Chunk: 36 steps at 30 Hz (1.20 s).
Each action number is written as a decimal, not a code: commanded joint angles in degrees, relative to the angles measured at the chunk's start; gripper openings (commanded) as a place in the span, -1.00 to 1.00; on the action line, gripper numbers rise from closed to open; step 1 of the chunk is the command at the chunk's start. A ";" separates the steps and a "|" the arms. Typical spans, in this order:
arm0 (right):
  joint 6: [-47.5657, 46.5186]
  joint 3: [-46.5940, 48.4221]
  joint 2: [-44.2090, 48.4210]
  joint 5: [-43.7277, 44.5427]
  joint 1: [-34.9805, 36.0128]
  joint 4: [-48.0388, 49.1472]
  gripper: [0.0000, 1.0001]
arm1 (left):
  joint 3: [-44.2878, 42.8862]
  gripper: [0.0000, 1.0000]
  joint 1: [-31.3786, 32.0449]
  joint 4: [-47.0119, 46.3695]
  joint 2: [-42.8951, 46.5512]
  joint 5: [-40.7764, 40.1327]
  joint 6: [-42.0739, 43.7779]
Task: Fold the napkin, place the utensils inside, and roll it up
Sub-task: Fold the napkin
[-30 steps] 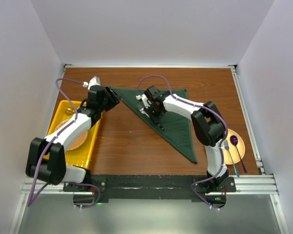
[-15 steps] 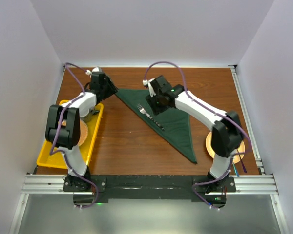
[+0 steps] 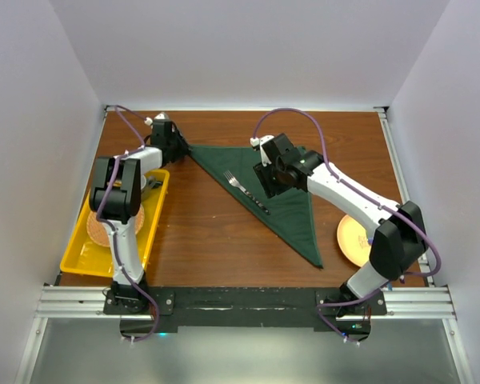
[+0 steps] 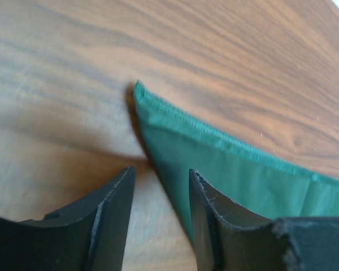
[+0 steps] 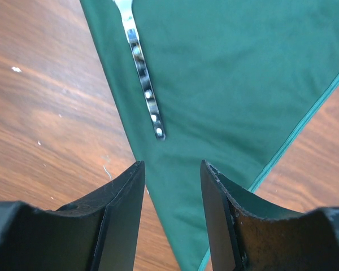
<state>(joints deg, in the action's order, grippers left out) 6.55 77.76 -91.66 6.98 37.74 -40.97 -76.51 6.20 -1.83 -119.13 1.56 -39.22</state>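
Note:
The dark green napkin [image 3: 284, 180] lies folded in a triangle on the wooden table. One utensil, a thin shiny fork [image 3: 248, 193], rests on it along the long left edge, and its handle [image 5: 146, 90] shows just ahead of my right gripper [image 5: 172, 164]. That right gripper [image 3: 266, 181] hovers open over the cloth and holds nothing. My left gripper [image 3: 178, 149] is at the napkin's far left corner [image 4: 139, 88]. It is open [image 4: 161, 171], one finger over bare wood and the other over the cloth edge.
A yellow tray [image 3: 70, 258] holding a round brown mat [image 3: 97, 226] sits at the left edge. An orange plate [image 3: 354, 238] lies at the right, partly behind the right arm. White walls close in the table on three sides.
My right gripper has opened, left the fork on the napkin and drawn back to the right. The left arm has come down to the napkin's left corner, its jaws narrowing a little.

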 commanded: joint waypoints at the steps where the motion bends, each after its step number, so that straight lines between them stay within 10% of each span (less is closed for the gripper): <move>1: 0.66 -1.03 4.12 1.72 -0.38 0.98 -0.04 | -4.08 -0.06 -1.10 -3.27 -3.64 0.63 -0.06; 7: 0.49 -2.61 5.43 2.25 -0.56 0.98 -0.04 | -6.81 -0.20 -1.63 -2.57 -6.46 0.37 0.54; 16: 1.54 -4.01 6.84 2.42 -0.65 0.63 -0.05 | -8.66 -0.97 -0.40 -2.83 -2.71 0.90 4.76; 36: 11.82 -13.42 24.06 -0.48 -2.40 -2.09 -0.01 | 12.43 -0.99 27.90 -2.75 23.68 -5.08 3.54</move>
<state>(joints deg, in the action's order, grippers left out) 16.27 64.88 -71.96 7.70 35.48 -42.33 -66.26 30.24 -4.34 -97.80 -0.99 -34.85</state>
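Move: The napkin's far-left corner lies just off the left hand's fingertips, about 4 cm ahead, in line sideways and 1 cm below. From this hand, the fork's middle is some 19 cm right and 10 cm back, on the napkin, while the yellow tray's middle is 23 cm left and 19 cm back, both near table height. From the right hand, that corner is roughly 17 cm ahead, 25 cm left and 14 cm below. The left hand slides forward about 4 cm low over the table and closes its open fingers on the napkin's far-left corner, then lifts it some 12 cm while carrying it right and back, towards and over the fork's tine end, turning clockwise about 25 degrees as the fingers tip upward. The right hand, empty and still open, draws back and right away from the fork by about 7 cm, rising slightly. ##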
